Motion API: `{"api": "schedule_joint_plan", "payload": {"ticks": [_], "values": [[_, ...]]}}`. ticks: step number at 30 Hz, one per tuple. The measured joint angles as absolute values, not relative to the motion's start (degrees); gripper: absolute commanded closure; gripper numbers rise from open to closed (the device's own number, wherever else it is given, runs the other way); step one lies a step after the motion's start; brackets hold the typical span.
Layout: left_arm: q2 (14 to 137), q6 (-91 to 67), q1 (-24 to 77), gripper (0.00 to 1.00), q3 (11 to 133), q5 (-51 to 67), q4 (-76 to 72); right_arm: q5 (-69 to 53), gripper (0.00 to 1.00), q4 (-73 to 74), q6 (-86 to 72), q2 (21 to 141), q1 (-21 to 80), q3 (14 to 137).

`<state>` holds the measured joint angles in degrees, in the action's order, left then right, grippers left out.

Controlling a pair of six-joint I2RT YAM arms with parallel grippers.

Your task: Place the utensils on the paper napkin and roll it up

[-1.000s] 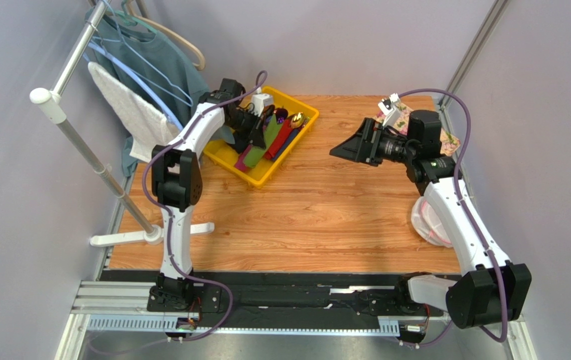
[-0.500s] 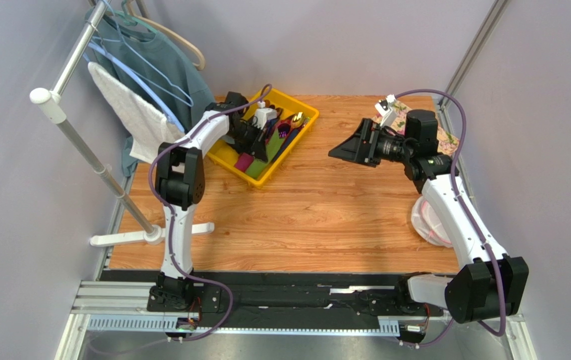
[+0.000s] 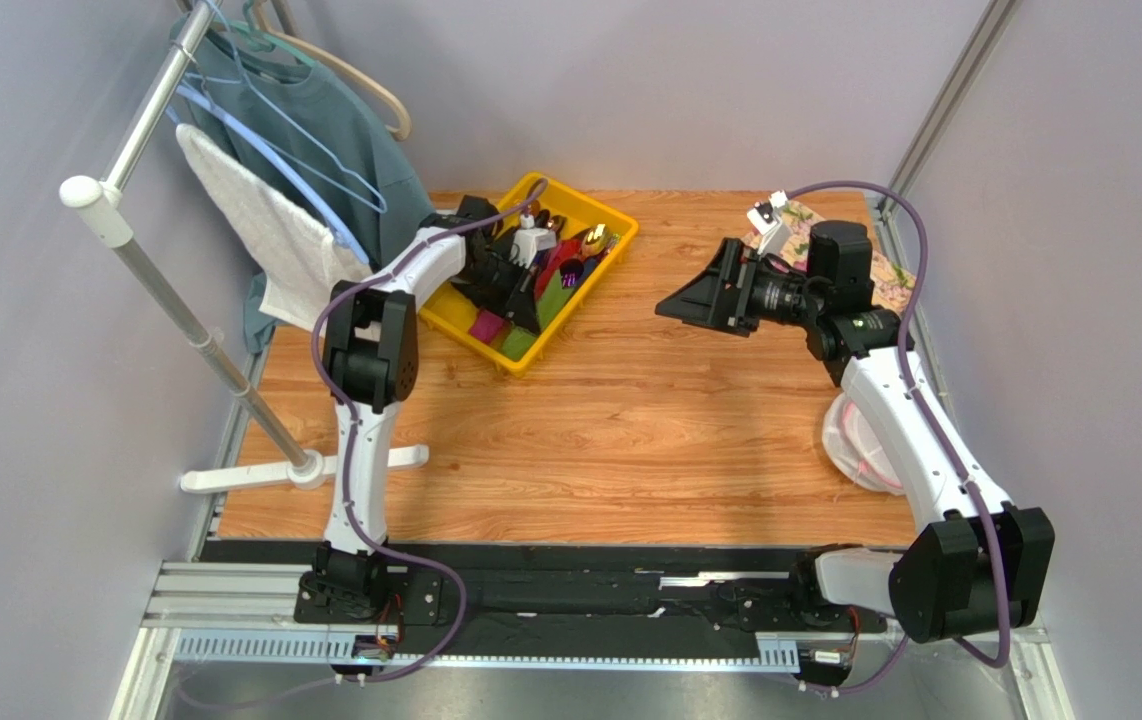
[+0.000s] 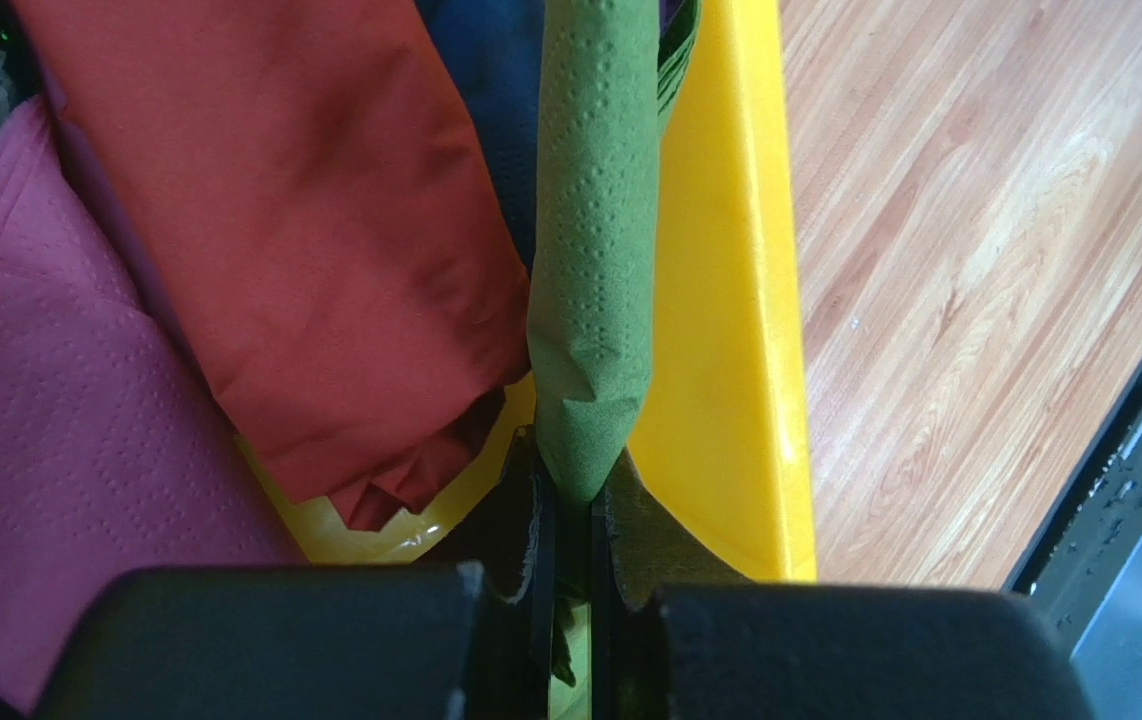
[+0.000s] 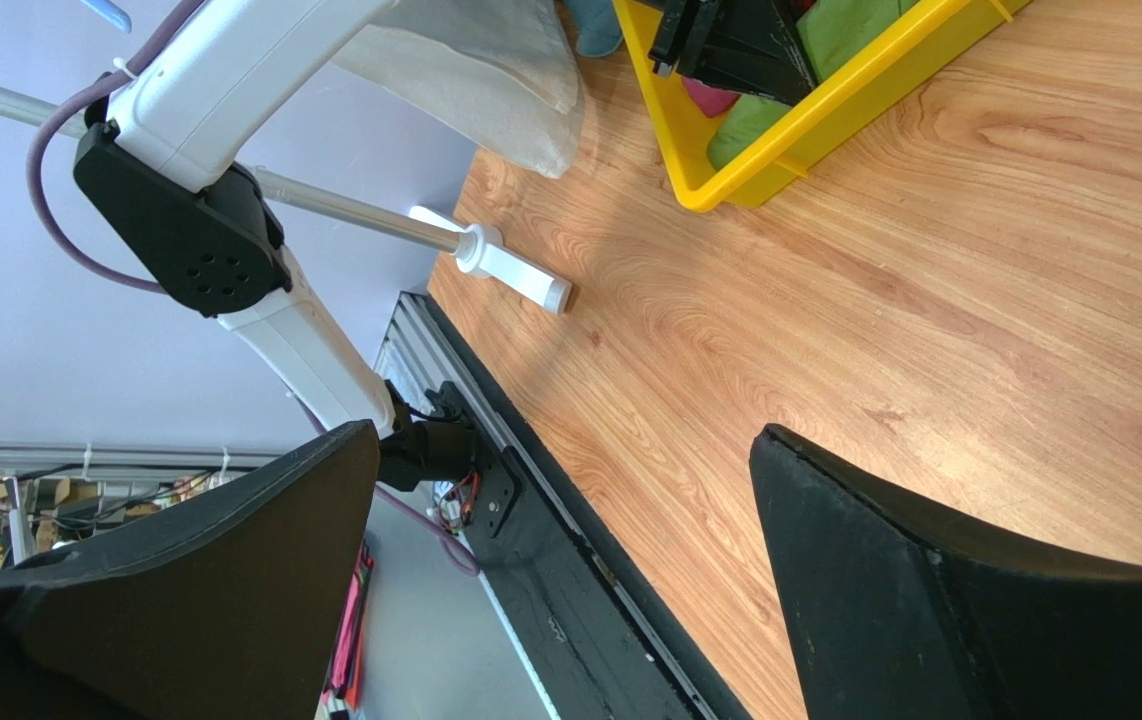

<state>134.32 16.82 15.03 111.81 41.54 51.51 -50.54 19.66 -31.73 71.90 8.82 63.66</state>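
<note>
My left gripper (image 4: 574, 468) is shut on the lower end of a folded green paper napkin (image 4: 595, 255), pinching it just inside the yellow bin's wall (image 4: 724, 300). From above, the left gripper (image 3: 526, 305) is down in the yellow bin (image 3: 624, 227) at the table's back left. The utensils (image 3: 582, 255), gold and purple, lie in the bin's far end. My right gripper (image 3: 679, 305) hovers open over the table's right half, pointing left. Its jaws (image 5: 565, 438) stand wide apart with bare wood and the table's black edge rail in view between them.
A dark red napkin (image 4: 307, 225) and a purple napkin (image 4: 36, 450) lie beside the green one in the bin. A clothes rack (image 3: 157, 263) with a white towel (image 3: 269, 225) stands at the left edge. A floral mat (image 3: 896, 285) and a white bowl (image 3: 863, 443) lie at the right.
The left gripper has moved along the bin toward its near right wall, still shut. The right arm has barely shifted.
</note>
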Motion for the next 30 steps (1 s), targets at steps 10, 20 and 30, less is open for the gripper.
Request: {"api": "schedule_joint_plan", "payload": {"ticks": [10,20,30], "values": [[134.80,16.56,15.03,0.68,112.14,40.40,51.79,-51.13,0.01,19.46,-32.10,72.03,8.82,63.66],[132.44,13.93,15.00,0.60,110.45,37.15,50.13,-51.57,0.01,19.46,-32.86,72.03,8.82,63.66],[124.03,11.57,15.00,0.52,105.41,32.21,44.60,-51.62,0.01,19.46,-33.17,72.01,8.82,63.66]]}}
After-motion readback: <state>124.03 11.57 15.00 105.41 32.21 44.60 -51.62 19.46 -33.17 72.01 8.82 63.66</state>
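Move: The left fingers hold the green rolled napkin near its closer end inside the yellow basket; the roll's middle is about 3 cm ahead, 2 cm to the right and 1 cm lower. The red roll's middle lies some 7 cm ahead and 2 cm right, the pink roll's about 5 cm ahead and 3 cm left. From the idle right hand, the green roll is roughly 16 cm ahead, 18 cm left and 24 cm below. Let go of the green roll with the left gripper: keep the hand nearly in place, easing down half a centimetre as the fingers spread from almost shut to nearly half open. Then lift off the roll about 4.5 cm, drifting 2 cm or so forward and left towards the pink roll, while the wrist tilts and turns counter-clockwise slightly, some 10 degrees in all. ##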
